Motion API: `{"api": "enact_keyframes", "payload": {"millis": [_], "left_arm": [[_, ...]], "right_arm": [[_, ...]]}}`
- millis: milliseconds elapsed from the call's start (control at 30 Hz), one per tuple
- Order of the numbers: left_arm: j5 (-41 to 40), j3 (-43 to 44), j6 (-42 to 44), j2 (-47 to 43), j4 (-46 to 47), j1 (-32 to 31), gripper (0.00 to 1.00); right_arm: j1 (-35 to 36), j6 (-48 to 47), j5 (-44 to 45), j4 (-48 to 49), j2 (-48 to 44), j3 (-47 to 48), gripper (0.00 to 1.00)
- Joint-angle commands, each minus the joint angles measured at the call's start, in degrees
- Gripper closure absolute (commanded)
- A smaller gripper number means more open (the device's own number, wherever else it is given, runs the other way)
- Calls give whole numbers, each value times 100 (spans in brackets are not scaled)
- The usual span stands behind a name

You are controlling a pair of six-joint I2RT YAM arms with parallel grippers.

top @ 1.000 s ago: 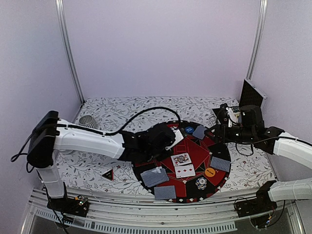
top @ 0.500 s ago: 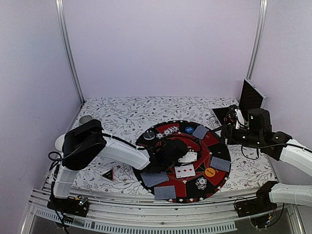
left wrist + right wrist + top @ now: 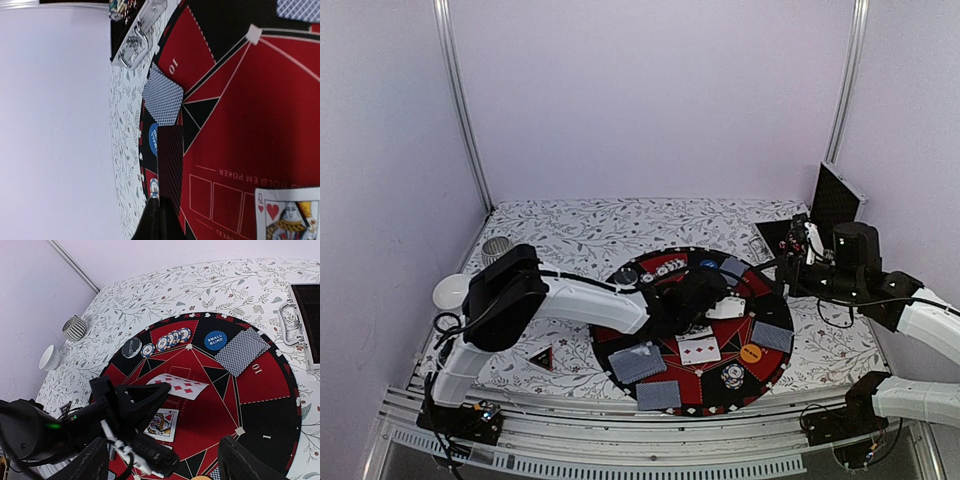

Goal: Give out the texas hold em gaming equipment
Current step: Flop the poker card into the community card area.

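My left gripper is shut on a playing card, a diamonds card held face up low over the middle of the round red-and-black mat. In the left wrist view the card stands out edge-on from the closed fingertips. A queen of hearts and another face-up card lie beside it. Face-down cards lie round the mat. Chips, a blue disc, a dark disc and an orange disc sit there too. My right gripper hangs open, empty, over the mat's right edge.
A black-red triangle lies on the floral cloth left of the mat. A striped cup and a white bowl stand at the far left. An open black case stands at the back right behind my right arm.
My left gripper has carried the card to the right, across the mat towards its middle, with the arm's elbow swinging in. The right gripper has drawn back a little to the right.
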Motion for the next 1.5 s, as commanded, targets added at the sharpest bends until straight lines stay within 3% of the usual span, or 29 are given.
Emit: {"api": "enact_keyframes", "payload": {"millis": [0,500,800,967,1067,1133,1267,1367,1467], "left_arm": [[-452,320,-78,355,-123,215,100],[489,-274,-70,3,-1000,248,99],[845,-338,-307,-324,-1029,242,70],[911,-412,-441,-646,-1098,270,47],[717,-300,-689,-799,-1327,285,44],[422,-50,-1381,-977,-1790,300,39],[520,385,-4096,-1512,-4049,588,23],[1050,-427,-5796,-2328,-5073,966,3],[1700,-1727,-7066,-3262,-5105,1451,2]], "right_arm": [[-23,42,-162,-39,-133,-62,24],[-20,14,-296,-83,-162,74,24],[-23,33,-332,-88,-196,79,24],[-25,30,-378,-96,-199,116,23],[-22,40,-409,-92,-214,118,23],[-21,58,-431,-100,-230,117,23],[-25,135,-477,-146,-332,94,23],[-23,155,-553,-151,-315,51,23],[-25,130,-764,-100,-123,108,23]]}}
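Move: The left hand still pinches the ten of diamonds. Its place on the mat lies roughly 2 cm ahead, 2 cm left and 8 cm below. From the hand, the queen of hearts is about 5 cm back and 2 cm left, the small blind button around 11 cm ahead and 1 cm right, and the blue chips about 10 cm ahead and 7 cm left. From the right hand, that card spot is about 8 cm ahead, 16 cm left and 19 cm down. Keeping its pinch on the ten of diamonds, the left hand lowers it about 7 cm onto the mat just beyond the queen, edging forward first and then some 3 cm left. There the fingers open and let go. The hand climbs about 13 cm and then sweeps 10 cm left, away from the card, opening wide while the wrist turns counter-clockwise and tips down about 30 degrees. ##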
